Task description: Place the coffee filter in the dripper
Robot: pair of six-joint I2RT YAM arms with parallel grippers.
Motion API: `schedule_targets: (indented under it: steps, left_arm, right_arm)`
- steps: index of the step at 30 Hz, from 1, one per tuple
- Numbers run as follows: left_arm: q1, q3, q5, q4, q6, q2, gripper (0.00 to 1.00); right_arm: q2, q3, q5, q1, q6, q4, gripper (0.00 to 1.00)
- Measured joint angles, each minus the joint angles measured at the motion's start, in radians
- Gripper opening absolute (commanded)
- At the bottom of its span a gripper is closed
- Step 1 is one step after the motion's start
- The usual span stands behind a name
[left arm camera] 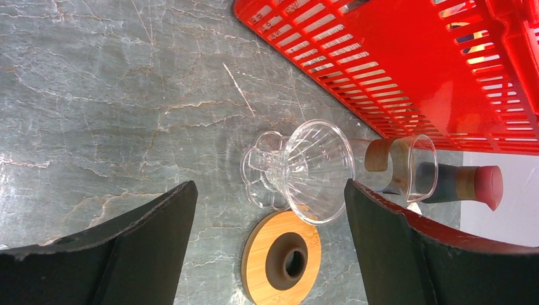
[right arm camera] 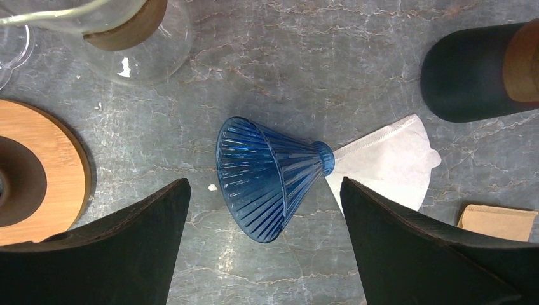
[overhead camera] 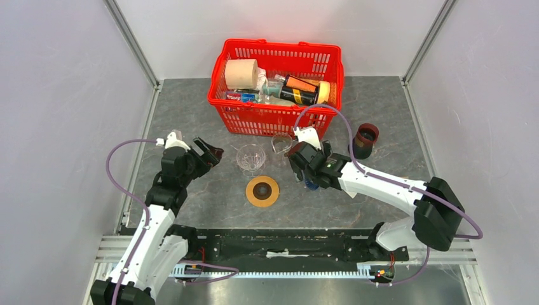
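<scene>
A white paper coffee filter [right arm camera: 389, 164] lies flat on the table, its tip touching the narrow end of a blue ribbed dripper [right arm camera: 270, 176] that lies on its side. My right gripper [right arm camera: 265, 184] hangs open above the blue dripper, one finger on each side, touching nothing. From above, the right arm [overhead camera: 302, 171] hides most of the filter and only a white corner and a blue sliver [overhead camera: 310, 185] show. A clear glass dripper [left arm camera: 311, 168] stands upright near the table's middle [overhead camera: 251, 159]. My left gripper [left arm camera: 269, 190] is open and empty, to its left [overhead camera: 213, 154].
A wooden ring with a dark centre [overhead camera: 262, 190] lies in front of the glass dripper. A glass carafe [overhead camera: 281, 143] and a dark cup [overhead camera: 365, 140] stand near the red basket [overhead camera: 277, 117] of assorted items. A brown paper piece [right arm camera: 496, 222] lies beside the filter.
</scene>
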Motion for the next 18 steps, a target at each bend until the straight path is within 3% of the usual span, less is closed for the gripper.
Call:
schedule_targets:
  steps: [9,18]
  left_arm:
    - [0.0,-0.013,-0.003,-0.025,-0.007,-0.007,0.93]
    - [0.0,-0.047,-0.003,-0.06,-0.016,-0.021,0.93]
  right_arm:
    - [0.008,0.023,0.002,0.053,-0.048,0.028,0.96]
    - [0.076,0.047,-0.115,0.117,-0.059,0.153,0.96]
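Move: The wooden ring lies about 17 cm left of the right hand, 3 cm nearer the base and some 10 cm below. The blue dripper lies almost directly under that hand, about 7 cm down; the glass beaker is 12 cm left and 8 cm ahead, the clear dripper 18 cm left and 6 cm ahead. From the left hand, the ring is about 16 cm right, 5 cm back and 15 cm lower. Sweep the open right gripper about 8 cm left, away from over the blue dripper and towards the wooden ring, staying at nearly the same height and turning the wrist some 15 degrees counter-clockwise. Meanwhile sink the open left gripper about 3 cm, easing it slightly back and tipping its fingers a little further down. Touch nothing yet. ##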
